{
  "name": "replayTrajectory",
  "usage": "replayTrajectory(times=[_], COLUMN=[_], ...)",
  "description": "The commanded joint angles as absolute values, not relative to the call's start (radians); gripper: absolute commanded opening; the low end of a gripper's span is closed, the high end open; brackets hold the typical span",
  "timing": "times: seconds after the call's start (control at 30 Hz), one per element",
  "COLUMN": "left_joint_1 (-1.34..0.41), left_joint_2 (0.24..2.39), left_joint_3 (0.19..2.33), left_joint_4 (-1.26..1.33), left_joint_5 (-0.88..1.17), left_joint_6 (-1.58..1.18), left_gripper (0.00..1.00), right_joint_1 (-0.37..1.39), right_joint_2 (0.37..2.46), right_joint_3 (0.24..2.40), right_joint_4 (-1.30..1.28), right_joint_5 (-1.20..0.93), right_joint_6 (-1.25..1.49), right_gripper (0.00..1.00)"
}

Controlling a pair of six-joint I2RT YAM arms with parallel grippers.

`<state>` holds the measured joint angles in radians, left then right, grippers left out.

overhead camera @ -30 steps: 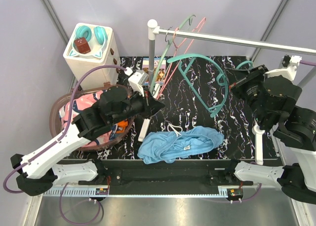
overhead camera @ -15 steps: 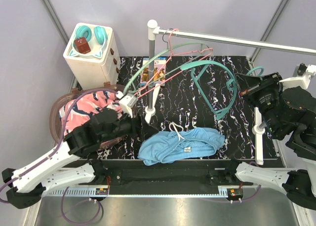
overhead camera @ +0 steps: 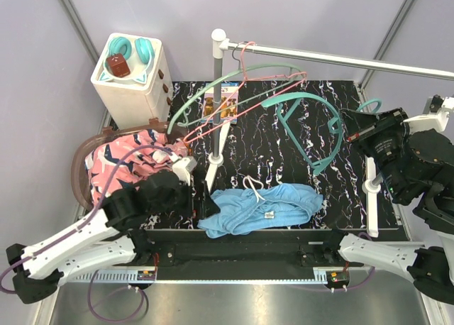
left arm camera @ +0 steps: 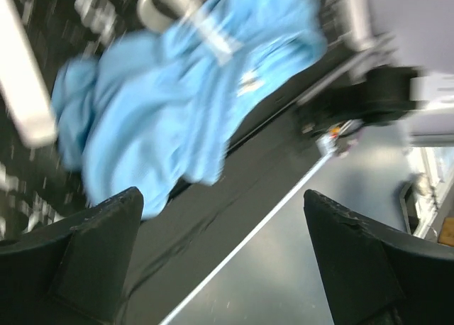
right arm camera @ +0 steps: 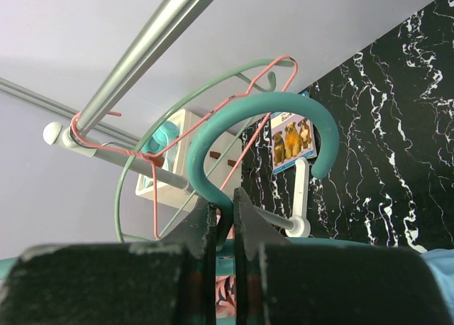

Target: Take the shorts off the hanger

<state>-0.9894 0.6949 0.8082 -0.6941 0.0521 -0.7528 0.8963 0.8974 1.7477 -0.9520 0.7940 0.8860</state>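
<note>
The plain light blue shorts (overhead camera: pixel 259 206) lie crumpled on the black marbled table (overhead camera: pixel 284 155) near its front edge, and show blurred in the left wrist view (left arm camera: pixel 177 105). My left gripper (overhead camera: pixel 201 199) hangs open and empty just left of them (left arm camera: pixel 223 247). The pink shorts (overhead camera: pixel 131 158) with navy-and-white prints lie in the brown basket (overhead camera: pixel 81 170). My right gripper (overhead camera: pixel 352 133) is shut on the neck of a thick teal hanger (overhead camera: pixel 305 119), held in the air (right arm camera: pixel 225 211). A pink and a green wire hanger (overhead camera: pixel 245 75) hang from the rail, slanting down to the pink shorts.
A metal rail (overhead camera: pixel 333 57) on a white post (overhead camera: pixel 218 98) crosses the back. At the back left stands a white box (overhead camera: pixel 128 80) with teal headphones on top. A dog picture card (overhead camera: pixel 222 101) lies by the post.
My left gripper has opened and pulled back from the post toward the near left. The wire hangers swung left toward the basket. My right arm drew right with the teal hanger.
</note>
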Motion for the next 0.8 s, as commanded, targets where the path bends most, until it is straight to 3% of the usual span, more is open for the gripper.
replayTrajectory(times=[0.0, 0.6, 0.7, 0.77], left_joint_1=[-0.991, -1.04, -1.067, -1.078], left_joint_2=[0.722, 1.261, 1.324, 1.332], left_joint_3=[0.736, 0.681, 0.68, 0.649], left_joint_4=[-0.716, -0.394, -0.373, -0.354], left_joint_5=[0.02, 0.044, 0.026, 0.002], left_joint_6=[-0.894, -0.776, -0.772, -0.778], left_gripper=[0.99, 0.99, 0.83, 0.6], right_joint_1=[0.902, 0.902, 0.902, 0.9], right_joint_2=[0.891, 0.833, 0.828, 0.827], right_joint_3=[1.767, 1.658, 1.638, 1.634], right_joint_4=[-0.907, -0.897, -0.899, -0.899], right_joint_5=[0.815, 0.765, 0.759, 0.761], right_joint_6=[0.859, 0.943, 0.956, 0.96], right_gripper=[0.0, 0.0, 0.0, 0.0])
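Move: The blue shorts lie spread on the table with their middle about 13 cm to the left hand's right, 4 cm ahead and some 19 cm below; their near left end is only about 3 cm to its right, level with it and 18 cm down. The white drawstring is about 11 cm to the right and 8 cm ahead, and the rack's foot stands some 17 cm straight ahead, both about 19 cm below. From the right hand the shorts' middle is roughly 12 cm left, 5 cm back and 47 cm below. The left hand drops quickly, about 17 cm down onto the near left end of the blue shorts, easing a few centimetres to the right over the second half while the wrist tips the fingers some 30 degrees steeper towards the table. Its fingers stay wide open nearly all the way and only at the bottom begin to close on a fold of the cloth, while the right hand keeps its grip on the teal hanger up at rail height and sinks about 2 cm. ##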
